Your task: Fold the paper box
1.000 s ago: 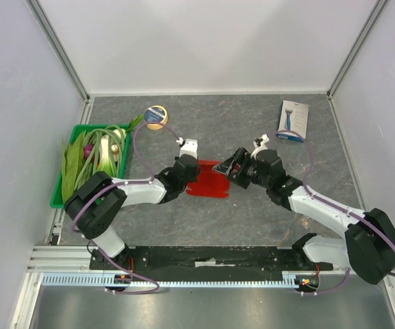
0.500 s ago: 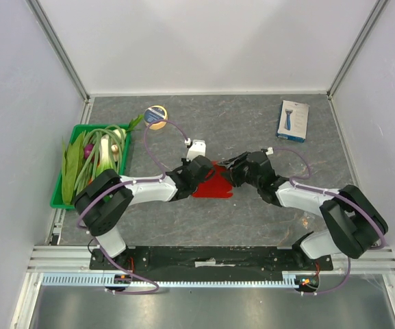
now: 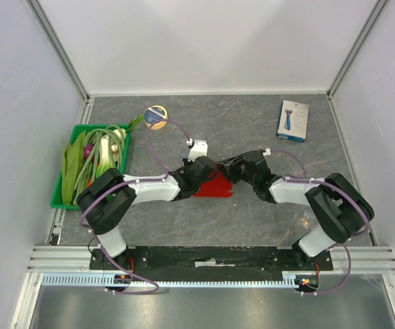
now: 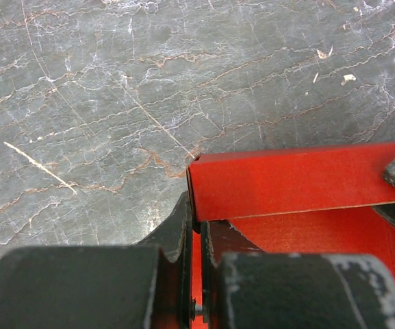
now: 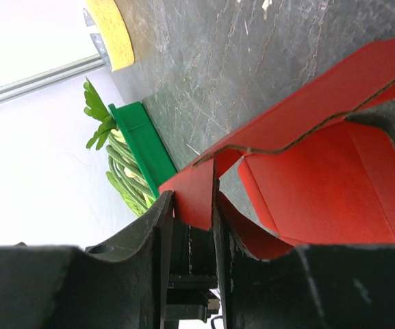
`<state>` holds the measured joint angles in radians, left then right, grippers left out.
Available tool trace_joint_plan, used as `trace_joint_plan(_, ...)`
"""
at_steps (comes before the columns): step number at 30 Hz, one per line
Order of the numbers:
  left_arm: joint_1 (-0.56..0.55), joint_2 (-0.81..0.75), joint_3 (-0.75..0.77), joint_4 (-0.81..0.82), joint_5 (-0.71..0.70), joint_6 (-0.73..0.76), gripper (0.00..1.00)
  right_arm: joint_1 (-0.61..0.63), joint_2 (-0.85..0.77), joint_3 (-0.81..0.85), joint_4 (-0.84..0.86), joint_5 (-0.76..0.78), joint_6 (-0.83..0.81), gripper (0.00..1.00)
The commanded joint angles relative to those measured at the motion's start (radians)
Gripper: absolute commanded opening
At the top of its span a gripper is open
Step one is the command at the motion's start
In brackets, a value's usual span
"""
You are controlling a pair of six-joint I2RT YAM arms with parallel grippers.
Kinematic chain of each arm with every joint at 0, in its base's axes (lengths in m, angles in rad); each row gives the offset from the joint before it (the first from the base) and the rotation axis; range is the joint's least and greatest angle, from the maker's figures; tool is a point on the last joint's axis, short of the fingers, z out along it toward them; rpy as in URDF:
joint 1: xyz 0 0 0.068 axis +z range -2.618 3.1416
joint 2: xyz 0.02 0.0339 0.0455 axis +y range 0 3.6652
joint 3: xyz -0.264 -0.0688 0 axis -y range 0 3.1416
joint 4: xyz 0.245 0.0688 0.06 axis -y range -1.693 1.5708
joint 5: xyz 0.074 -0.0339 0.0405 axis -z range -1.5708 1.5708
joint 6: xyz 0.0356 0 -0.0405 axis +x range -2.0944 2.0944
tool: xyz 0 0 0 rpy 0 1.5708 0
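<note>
The red paper box lies in the middle of the table, between the two grippers, with one long panel raised. My left gripper is shut on the left end of that raised panel; its jaws pinch the cardboard edge. My right gripper is at the box's right side. Its jaws stand close together around a small red flap that touches both fingers. The box's floor panel shows beyond the flap.
A green tray of green vegetables sits at the left edge; it also shows in the right wrist view. A yellow tape roll lies behind it. A white-and-blue retail box lies at the back right.
My right gripper has moved inward onto the red box. One panel of the box has come up off the table.
</note>
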<state>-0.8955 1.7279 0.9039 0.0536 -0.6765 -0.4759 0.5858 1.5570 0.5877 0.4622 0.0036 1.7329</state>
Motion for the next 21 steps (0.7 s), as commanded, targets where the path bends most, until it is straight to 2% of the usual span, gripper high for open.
trace_joint_plan(1,-0.002,0.03,0.01,-0.041,-0.035,-0.006,0.02,-0.018,0.028,0.023,0.07,-0.002,0.002,0.36)
trace_joint_plan(4,-0.003,0.03,0.009,-0.041,-0.031,-0.006,0.02,-0.029,0.044,0.024,0.091,-0.002,-0.001,0.36)
trace_joint_plan(7,-0.005,0.036,0.012,-0.044,-0.021,-0.004,0.02,-0.037,0.06,0.021,0.116,-0.007,0.005,0.22)
trace_joint_plan(8,-0.005,0.036,0.015,-0.047,-0.014,-0.007,0.02,-0.035,0.067,0.018,0.125,-0.036,0.005,0.12)
trace_joint_plan(11,-0.005,0.041,0.029,-0.047,0.003,-0.009,0.02,-0.034,0.077,-0.005,0.157,-0.045,0.011,0.0)
trace_joint_plan(19,-0.005,0.074,0.044,-0.047,0.012,-0.015,0.02,-0.035,0.141,-0.107,0.352,-0.027,0.014,0.0)
trace_joint_plan(21,-0.005,0.079,0.035,0.008,0.037,0.015,0.02,-0.037,0.169,-0.132,0.386,-0.016,0.017,0.0)
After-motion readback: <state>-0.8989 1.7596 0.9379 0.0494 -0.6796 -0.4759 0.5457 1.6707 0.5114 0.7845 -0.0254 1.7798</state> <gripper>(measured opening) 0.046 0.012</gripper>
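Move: From the right hand, the spot to pinch on the box's raised far flap lies about 1 cm ahead, level sideways and at finger height, already between the open fingers. The left hand's grip on the flap's other end is some 7 cm to the left and level forward; the box bottom lies about 6 cm back, 2 cm left and 4 cm below. For the left hand, the pinch spot is roughly 7 cm right, 1 cm ahead. The right hand eases about 1.5 cm forward and shuts its fingers, pinching the flap the left still holds. ##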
